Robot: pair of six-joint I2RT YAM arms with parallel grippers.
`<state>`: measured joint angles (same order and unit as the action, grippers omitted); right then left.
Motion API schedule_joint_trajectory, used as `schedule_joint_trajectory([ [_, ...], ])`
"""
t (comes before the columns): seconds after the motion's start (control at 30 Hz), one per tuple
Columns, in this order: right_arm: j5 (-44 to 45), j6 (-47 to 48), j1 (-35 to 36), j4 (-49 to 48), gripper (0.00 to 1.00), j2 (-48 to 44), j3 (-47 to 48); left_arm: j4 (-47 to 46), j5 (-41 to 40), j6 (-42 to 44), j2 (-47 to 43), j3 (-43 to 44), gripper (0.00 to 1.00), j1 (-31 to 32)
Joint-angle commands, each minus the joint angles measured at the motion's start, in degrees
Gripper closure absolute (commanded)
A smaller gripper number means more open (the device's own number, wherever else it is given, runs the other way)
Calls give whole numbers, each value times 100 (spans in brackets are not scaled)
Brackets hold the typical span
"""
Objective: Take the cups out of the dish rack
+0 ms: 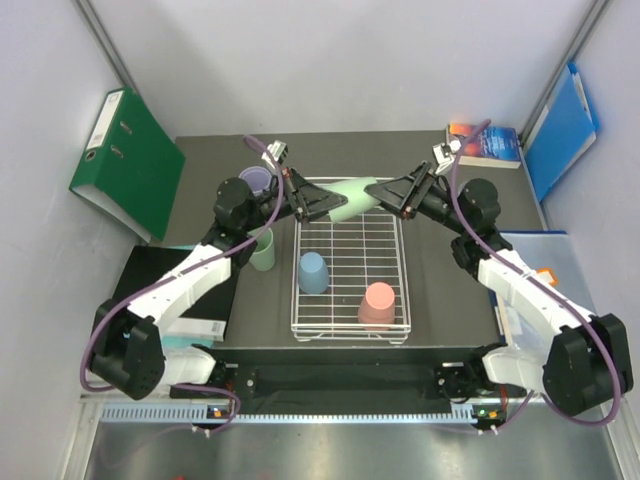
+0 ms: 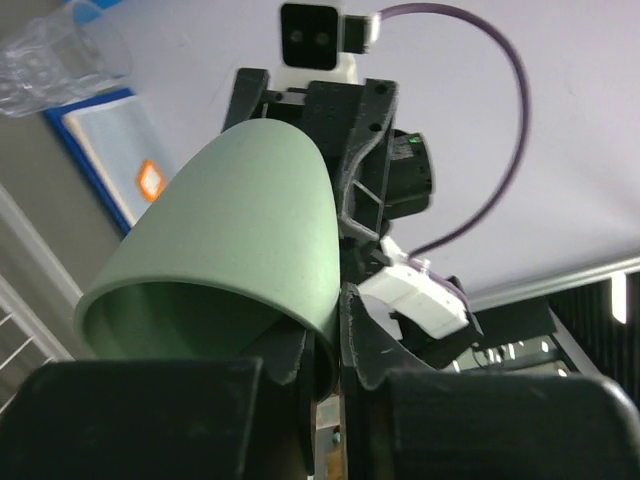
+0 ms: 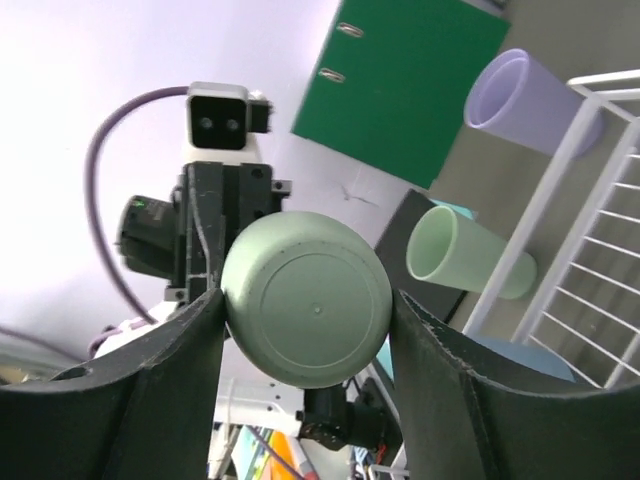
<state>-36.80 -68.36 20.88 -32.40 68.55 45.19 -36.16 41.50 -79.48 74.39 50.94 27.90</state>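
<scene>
A mint green cup [image 1: 350,200] hangs on its side above the far edge of the white wire dish rack [image 1: 400,290], held between both grippers. My left gripper [image 1: 320,207] is shut on its rim wall, one finger inside and one outside, as the left wrist view [image 2: 335,320] shows on the cup [image 2: 230,250]. My right gripper [image 1: 388,195] is shut across the cup's base [image 3: 306,298]. A light blue cup [image 1: 313,271] and a salmon pink cup [image 1: 377,303] stand upside down in the rack. A lilac cup [image 1: 256,182] and another mint cup [image 1: 263,248] stand on the table left of the rack.
A green binder [image 1: 125,165] leans at the back left. A blue folder [image 1: 562,130] and a book [image 1: 487,143] lie at the back right. A black pad [image 1: 170,285] lies at the left. A clear glass [image 2: 60,50] shows in the left wrist view.
</scene>
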Motion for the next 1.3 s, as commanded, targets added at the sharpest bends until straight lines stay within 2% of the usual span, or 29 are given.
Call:
schedule_joint_trajectory([
  [0.0, 609, 1627, 135, 2276, 32, -359, 726, 1984, -280, 1335, -284, 1054, 100, 14],
  [0.03, 986, 1920, 161, 2935, 21, -439, 911, 2817, -891, 2200, -302, 1363, 100, -12],
  [0.07, 1373, 2184, 170, 3516, 18, -509, 1104, 4313, -1280, 2653, -302, 1723, 100, -4],
  [0.1, 2143, 2656, 170, 4600, 16, -527, 1498, 5015, -1641, 3049, -276, 2388, 100, -13],
  [0.13, 2550, 2826, 179, 5038, 16, -527, 1684, 5571, -2158, 3618, -250, 2690, 100, -4],
  [0.17, 3233, 2967, 179, 5381, 15, -484, 1965, 6646, -3138, 3833, -128, 2989, 100, -4],
  [0.23, 3791, 3328, 179, 6101, 16, -457, 2151, 7576, -4267, 4221, 66, 3868, 100, -13],
  [0.27, 4203, 3372, 179, 6271, 16, -457, 2239, 8067, -5221, 4283, 284, 4115, 100, -4],
  [0.3, 4346, 3477, 170, 6377, 16, -457, 2266, 8777, -5613, 4379, 408, 4535, 100, -4],
  [0.37, 4522, 3548, 179, 6553, 17, -483, 2275, 9423, -6473, 4459, 768, 4967, 100, -13],
  [0.4, 4532, 3583, 179, 6562, 17, -492, 2258, 9861, -6627, 4590, 883, 5057, 100, -13],
  [0.5, 4559, 3610, 188, 6633, 18, -466, 2222, 10294, -7030, 4871, 1226, 5241, 100, -13],
  [0.63, 4550, 3619, 214, 6668, 19, -466, 2143, 10709, -7077, 5013, 1403, 5330, 100, -13],
  [0.93, 4471, 3566, 249, 6545, 19, -466, 1897, 10797, -6348, 4820, 1377, 4856, 100, -4],
  [1.27, 4365, 3461, 329, 6404, 19, -369, 1669, 10358, -5319, 4644, 1253, 4039, 100, 5],
])
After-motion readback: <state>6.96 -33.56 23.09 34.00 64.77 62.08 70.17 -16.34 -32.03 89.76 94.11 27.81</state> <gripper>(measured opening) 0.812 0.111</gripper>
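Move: The green cup is pinched at its rim by my left hand and still held at its base by my right. The standing green cup lies about 20 cm left of my left hand, 8 cm ahead and 28 cm below. The purple cup stands some 17 cm beyond it; the blue cup is 7 cm left of this hand and 2 cm ahead. From my right hand the standing green cup is about 29 cm left, 5 cm ahead; the pink cup is 8 cm back, level sideways. My right hand opens and lets go of the cup's base, drawing off some 12 cm to the right and about 11 cm down, its fingers tipping downward. My left keeps its pinch on the rim and swings the cup left and forward over the rack's left rail, rising slightly, then lowers and eases back towards the standing green cup, ending about 18 cm left and 14 cm lower, rolled some 90 degrees so its fingers point down. ##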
